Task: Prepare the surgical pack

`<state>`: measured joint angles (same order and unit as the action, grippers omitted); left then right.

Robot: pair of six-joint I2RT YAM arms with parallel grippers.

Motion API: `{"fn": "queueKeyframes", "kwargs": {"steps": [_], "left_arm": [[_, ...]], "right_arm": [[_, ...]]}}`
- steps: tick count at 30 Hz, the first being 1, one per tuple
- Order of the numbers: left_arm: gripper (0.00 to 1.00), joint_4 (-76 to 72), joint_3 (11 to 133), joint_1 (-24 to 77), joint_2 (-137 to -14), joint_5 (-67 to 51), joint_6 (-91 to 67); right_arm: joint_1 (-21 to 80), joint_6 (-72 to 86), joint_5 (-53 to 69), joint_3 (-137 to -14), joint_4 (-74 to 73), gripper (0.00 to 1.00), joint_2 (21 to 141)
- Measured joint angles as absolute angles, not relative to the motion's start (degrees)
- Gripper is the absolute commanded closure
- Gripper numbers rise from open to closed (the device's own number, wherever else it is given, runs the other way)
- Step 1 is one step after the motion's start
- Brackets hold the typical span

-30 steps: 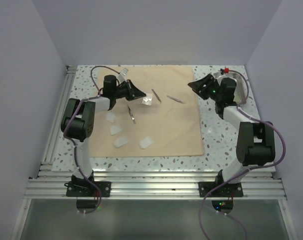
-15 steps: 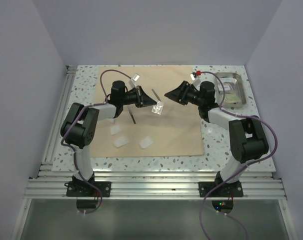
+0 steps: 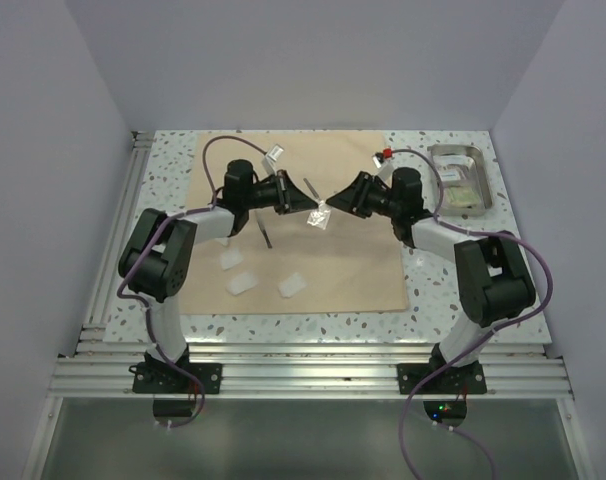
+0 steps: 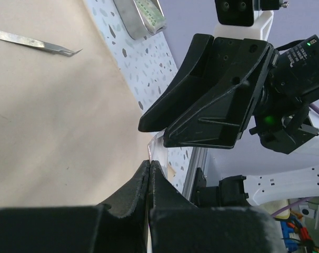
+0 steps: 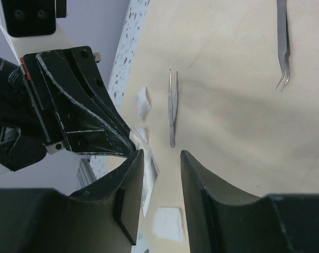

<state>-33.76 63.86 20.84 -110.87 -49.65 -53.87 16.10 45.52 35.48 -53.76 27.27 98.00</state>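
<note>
My left gripper (image 3: 308, 203) (image 4: 149, 163) is shut on the edge of a small clear sachet (image 3: 321, 213) (image 4: 158, 149), held above the tan cloth (image 3: 353, 265). Facing it tip to tip, my right gripper (image 3: 340, 197) (image 5: 160, 155) is open, and the sachet (image 5: 148, 176) hangs between its fingers, against the left one. The steel tray (image 3: 486, 196) at the back right holds sachets. Thin metal tweezers (image 5: 172, 108) and a curved pair (image 5: 283, 42) lie on the cloth. White sachets (image 3: 242, 283) (image 3: 291, 285) (image 3: 223, 262) lie at the cloth's front left.
The cloth covers the middle of the speckled table (image 3: 438, 290). An aluminium rail (image 3: 303, 375) runs along the near edge, and another (image 3: 118, 235) runs down the left side. White walls close in the back and both sides.
The right arm swung from the cloth's right edge to the middle of the cloth. The left gripper carried the sachet rightward to meet it. The right jaws have narrowed around the sachet.
</note>
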Motion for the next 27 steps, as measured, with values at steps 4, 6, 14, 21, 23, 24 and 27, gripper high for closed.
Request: {"fn": "queueKeyframes", "kwargs": {"steps": [4,6,14,21,23,24,27], "left_arm": [[1.0,-33.3,64.1,21.2,-110.9,-49.6,-53.8],[1.0,-33.1,64.3,21.2,-110.9,-49.4,-53.5],[0.6,-31.8,64.7,21.2,-110.8,-48.2,-52.1],[0.3,-24.2,63.3,20.8,-105.1,-40.2,-47.9],[0.26,-24.0,61.1,19.4,-101.9,-38.1,-47.3],[0.24,-23.8,60.2,18.8,-100.8,-37.3,-47.3],[0.13,-23.6,55.2,15.2,-95.9,-33.8,-46.9]], "right_arm": [[16.4,45.9,35.7,-52.9,28.2,0.81,98.2],[16.4,46.5,36.0,-52.3,29.1,0.85,98.4],[16.4,48.4,37.0,-52.0,31.2,1.0,98.4],[14.6,47.1,33.2,-52.1,23.4,1.0,96.5],[11.9,47.1,32.2,-52.1,21.1,1.0,95.2],[9.9,47.1,31.6,-52.1,20.1,1.0,94.4],[2.5,47.3,29.9,-53.3,17.5,1.0,93.6]]}}
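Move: The packet hangs from the left hand's shut fingertips, its middle about 2 cm back and 2 cm down; from the right hand, whose half-open fingers already straddle its edge, it is some 2 cm left, 2 cm back and 1 cm down. About 15 cm below the right hand lie dark tweezers, 10 cm ahead and 4 cm left, and curved tweezers, 8 cm ahead and 6 cm right; the tray is roughly 31 cm right, 12 cm ahead. Nearly in place, the right hand shuts its fingers on the packet's edge while the left keeps its pinch, and only then does the left open wide and back off about 8 cm to the left, turning counter-clockwise. The right, keeping its pinch, carries the packet some 11 cm right and a little forward towards the tray, swinging about 20 degrees clockwise. ##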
